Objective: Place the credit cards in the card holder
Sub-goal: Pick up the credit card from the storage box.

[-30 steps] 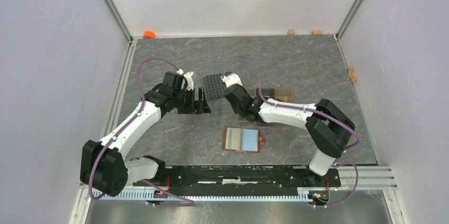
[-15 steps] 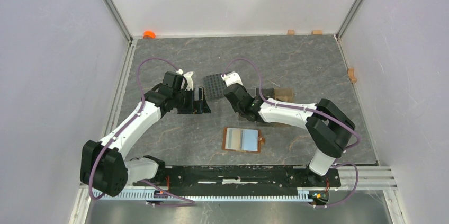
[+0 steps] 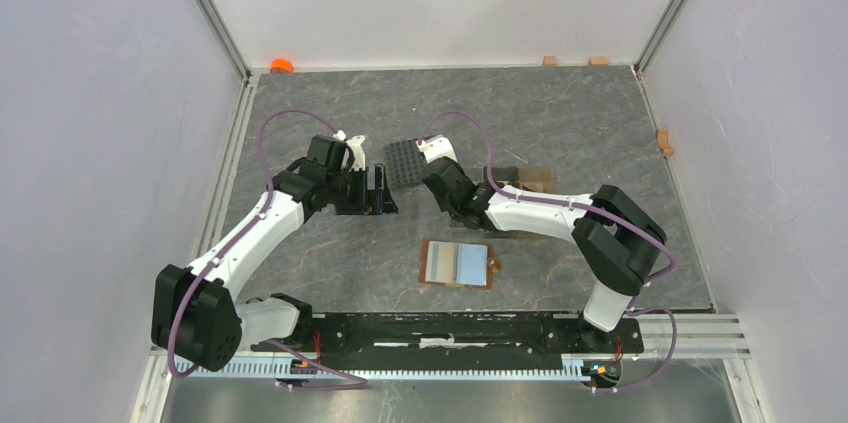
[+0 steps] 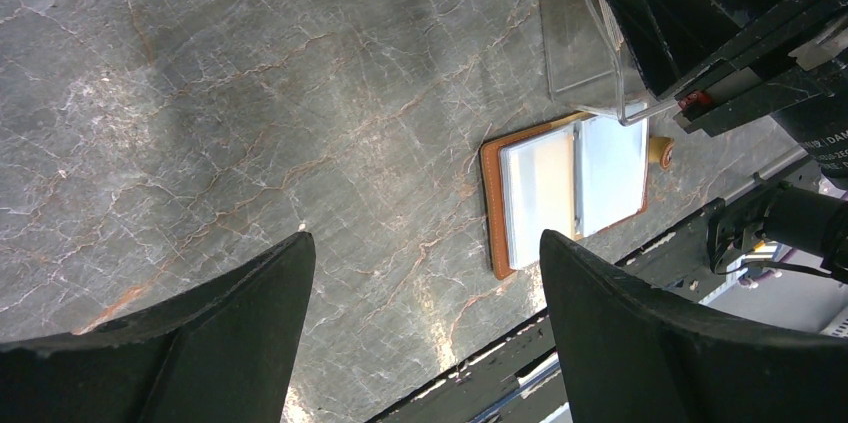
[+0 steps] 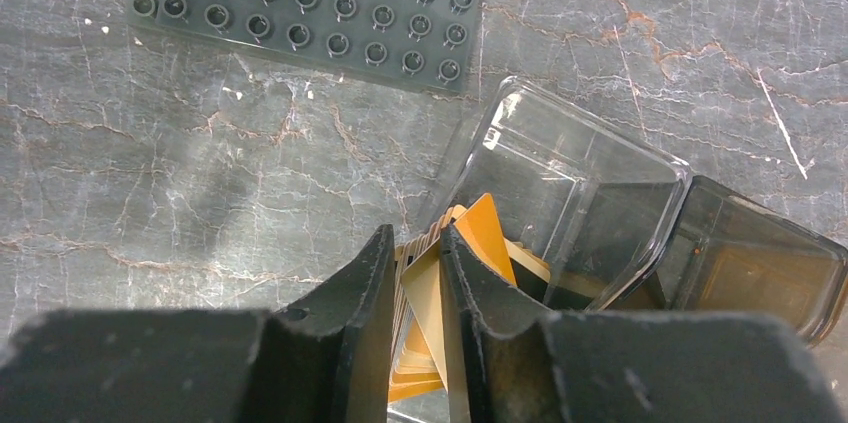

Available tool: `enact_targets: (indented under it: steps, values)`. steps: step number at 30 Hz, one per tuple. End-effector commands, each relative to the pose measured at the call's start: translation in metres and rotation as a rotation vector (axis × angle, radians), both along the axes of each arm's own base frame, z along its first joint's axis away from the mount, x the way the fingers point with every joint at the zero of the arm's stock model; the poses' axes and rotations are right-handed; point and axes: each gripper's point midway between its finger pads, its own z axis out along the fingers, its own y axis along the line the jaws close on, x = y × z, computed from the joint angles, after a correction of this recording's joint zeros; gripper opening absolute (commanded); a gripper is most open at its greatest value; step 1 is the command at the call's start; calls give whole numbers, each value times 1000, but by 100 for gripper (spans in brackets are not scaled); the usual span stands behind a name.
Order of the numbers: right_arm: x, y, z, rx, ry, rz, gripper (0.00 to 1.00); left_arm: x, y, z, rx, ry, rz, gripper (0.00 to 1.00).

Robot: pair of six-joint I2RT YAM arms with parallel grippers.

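Note:
The brown card holder (image 3: 426, 265) lies open near the table's front, with beige-grey and light blue plastic sleeve pages on its two halves. The left wrist view shows it too, as the card holder (image 4: 490, 205). My right gripper (image 5: 418, 238) reaches into a clear stand (image 5: 560, 173), its jaws narrowed onto a stack of yellowish credit cards (image 5: 482, 231) standing on edge. To the left, my left gripper (image 3: 378, 191) hangs wide open above bare table with nothing in it, as the left gripper (image 4: 425, 243) shows in its own view.
A dark grey studded plate (image 3: 403, 161) lies just behind the two grippers. The amber-tinted end of the stand (image 3: 537, 180) shows behind the right forearm. An orange object (image 3: 282, 65) and small wooden blocks (image 3: 549, 60) sit along the back wall, and another block (image 3: 664, 141) by the right wall.
The right gripper's jaws have drawn slightly closer together on the cards, and the right arm has shifted a little. The left arm has not moved.

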Motion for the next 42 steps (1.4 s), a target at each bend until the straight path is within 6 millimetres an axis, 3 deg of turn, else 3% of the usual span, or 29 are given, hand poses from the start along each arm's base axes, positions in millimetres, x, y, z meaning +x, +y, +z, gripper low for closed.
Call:
enact_targets:
  steps: [1, 5, 10, 14, 22, 25, 33, 37, 42]
  values:
    - [5, 13, 15, 63, -29, -13, 23, 2, 1, 2, 5, -33, -31, 89]
    - [3, 12, 21, 71, -33, -18, 17, 2, 0, 2, 4, -32, -34, 89]
    - [2, 8, 27, 71, -41, -30, 3, 2, 0, 3, 4, -34, -33, 89]
    - [1, -1, 43, 69, -86, -66, 0, 3, 1, 3, 6, -40, -29, 89]
    - [0, -41, 79, 36, -239, -145, 0, 4, 1, 9, 1, -72, -32, 89]
    - [-4, -45, 96, 78, -268, -127, 0, 3, -4, 17, -36, -104, -58, 88]
    - [-15, -34, 152, 342, -307, 43, 0, -5, -38, 60, -261, -232, -131, 85]
    - [-21, -37, 191, 517, -325, 111, 0, -14, -63, 98, -416, -334, -216, 85]
    - [-45, -23, 245, 732, -323, 298, 0, -32, -84, 156, -599, -483, -352, 87]
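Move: Right between and just under the right fingertips, its middle about 3 cm below the hand, stands the credit card, among the orange cards in the storage box's clear compartment. The white cards are some 9 cm to the right and 2 cm nearer; the dark mat is about 5 cm ahead and 7 cm left; the card holder lies open about 14 cm straight back, all lower than the hand. From the left hand the card is roughly 14 cm right, 1 cm ahead and 8 cm lower. Closing first, the right fingers shut and pinch an orange card, then draw it steeply up about 18 cm out of the clear compartment, drifting 5 cm right, the wrist swinging the fingertips up towards level and leftward. Later the left hand, empty and still wide open, rises some 7.5 cm and goes 5 cm right, its fingers tipping up and more to the right. ##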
